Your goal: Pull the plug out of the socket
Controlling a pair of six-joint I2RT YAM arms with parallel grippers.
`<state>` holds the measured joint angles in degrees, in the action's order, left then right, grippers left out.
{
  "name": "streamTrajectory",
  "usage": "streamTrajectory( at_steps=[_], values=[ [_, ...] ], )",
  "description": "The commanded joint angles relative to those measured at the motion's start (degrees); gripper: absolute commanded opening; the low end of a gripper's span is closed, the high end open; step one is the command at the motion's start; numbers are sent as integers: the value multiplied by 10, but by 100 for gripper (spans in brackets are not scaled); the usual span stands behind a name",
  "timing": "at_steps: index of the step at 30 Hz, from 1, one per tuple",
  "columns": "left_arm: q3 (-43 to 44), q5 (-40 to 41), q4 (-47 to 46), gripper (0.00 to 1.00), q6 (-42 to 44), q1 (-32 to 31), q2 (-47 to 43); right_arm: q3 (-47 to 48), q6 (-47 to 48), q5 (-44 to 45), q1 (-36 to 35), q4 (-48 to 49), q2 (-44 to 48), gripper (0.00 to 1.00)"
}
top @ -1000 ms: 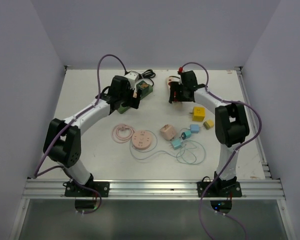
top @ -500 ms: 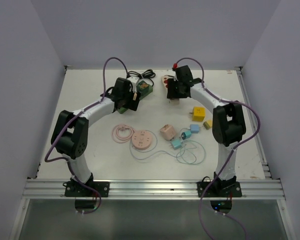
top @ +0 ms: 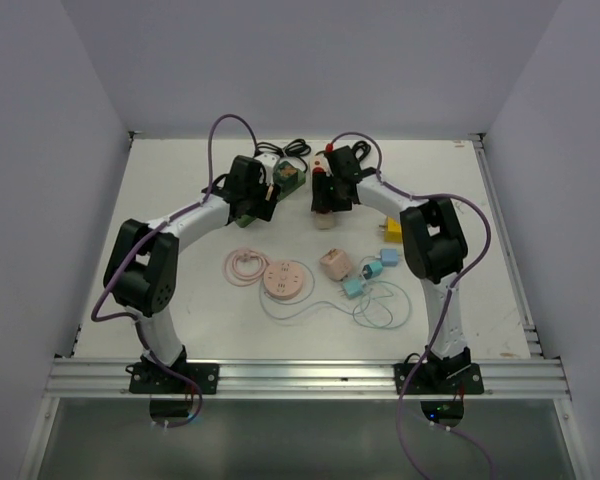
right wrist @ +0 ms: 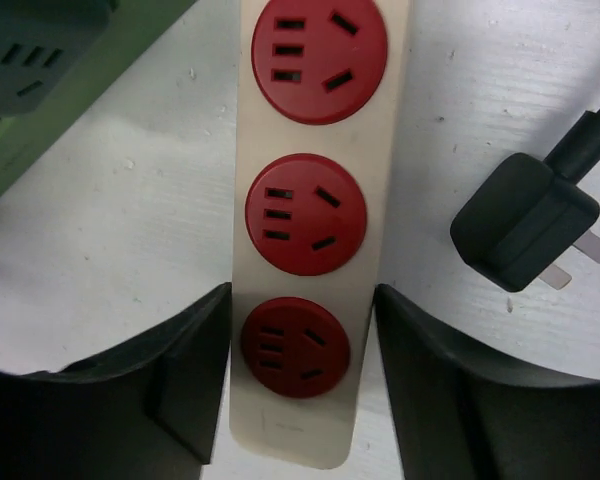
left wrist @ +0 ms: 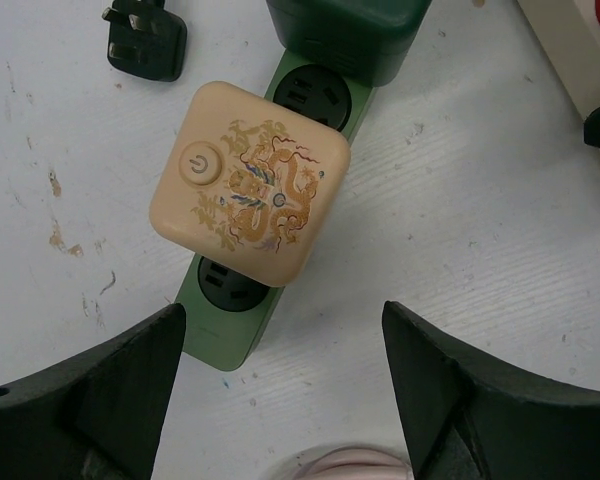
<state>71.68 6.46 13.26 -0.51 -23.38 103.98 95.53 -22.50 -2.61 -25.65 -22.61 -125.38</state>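
Observation:
A cream square plug (left wrist: 248, 195) with a gold dragon print sits pushed into a green socket strip (left wrist: 225, 320). My left gripper (left wrist: 283, 320) hangs open above the strip's near end, touching neither. In the top view the left gripper (top: 263, 203) is beside the plug (top: 288, 178). My right gripper (right wrist: 302, 295) is opening around the near end of a cream strip with red sockets (right wrist: 315, 120), one finger against each long side. In the top view the right gripper (top: 324, 195) stands right of the green strip.
A dark green adapter (left wrist: 345, 35) occupies the green strip's far end. A loose black plug (right wrist: 525, 220) lies right of the cream strip, another (left wrist: 140, 40) left of the green one. A round pink socket (top: 285, 280), thin cables and several small adapters (top: 335, 263) lie mid-table.
My right arm swung left toward the green strip and its jaws closed on the cream strip, then began to open. My left arm moved down and its jaws narrowed somewhat.

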Motion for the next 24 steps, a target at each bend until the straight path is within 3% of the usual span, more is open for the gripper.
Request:
streamTrajectory(
  at_steps=[1,9,18,24],
  values=[
    [18,16,-27,84,18,3,-2,1,-13,1,0,37,22,65],
    [42,4,-40,89,36,3,13,-53,18,14,25,38,80,93],
    [84,-17,-45,88,73,9,64,-176,42,-106,35,94,209,96],
    [94,-39,-44,84,82,16,90,-238,50,-138,36,110,264,96]
  ],
)
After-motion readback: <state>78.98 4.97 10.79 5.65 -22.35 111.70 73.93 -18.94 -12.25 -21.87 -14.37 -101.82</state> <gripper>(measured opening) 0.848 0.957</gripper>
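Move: The peach cube on the green strip lies about 7 cm ahead of the left hand, roughly 2 cm below; the green cube is some 5 cm beyond and 6 cm right of that cube. The right fingers straddle the near part of the beige strip, whose middle is 5 cm ahead. From the right hand, a loose black plug lies 7 cm right and 4 cm ahead, the pink cube 13 cm back and 3 cm right. Right hand opens off the beige strip, rising 8 cm and back; left reaches 4 cm towards peach cube. ##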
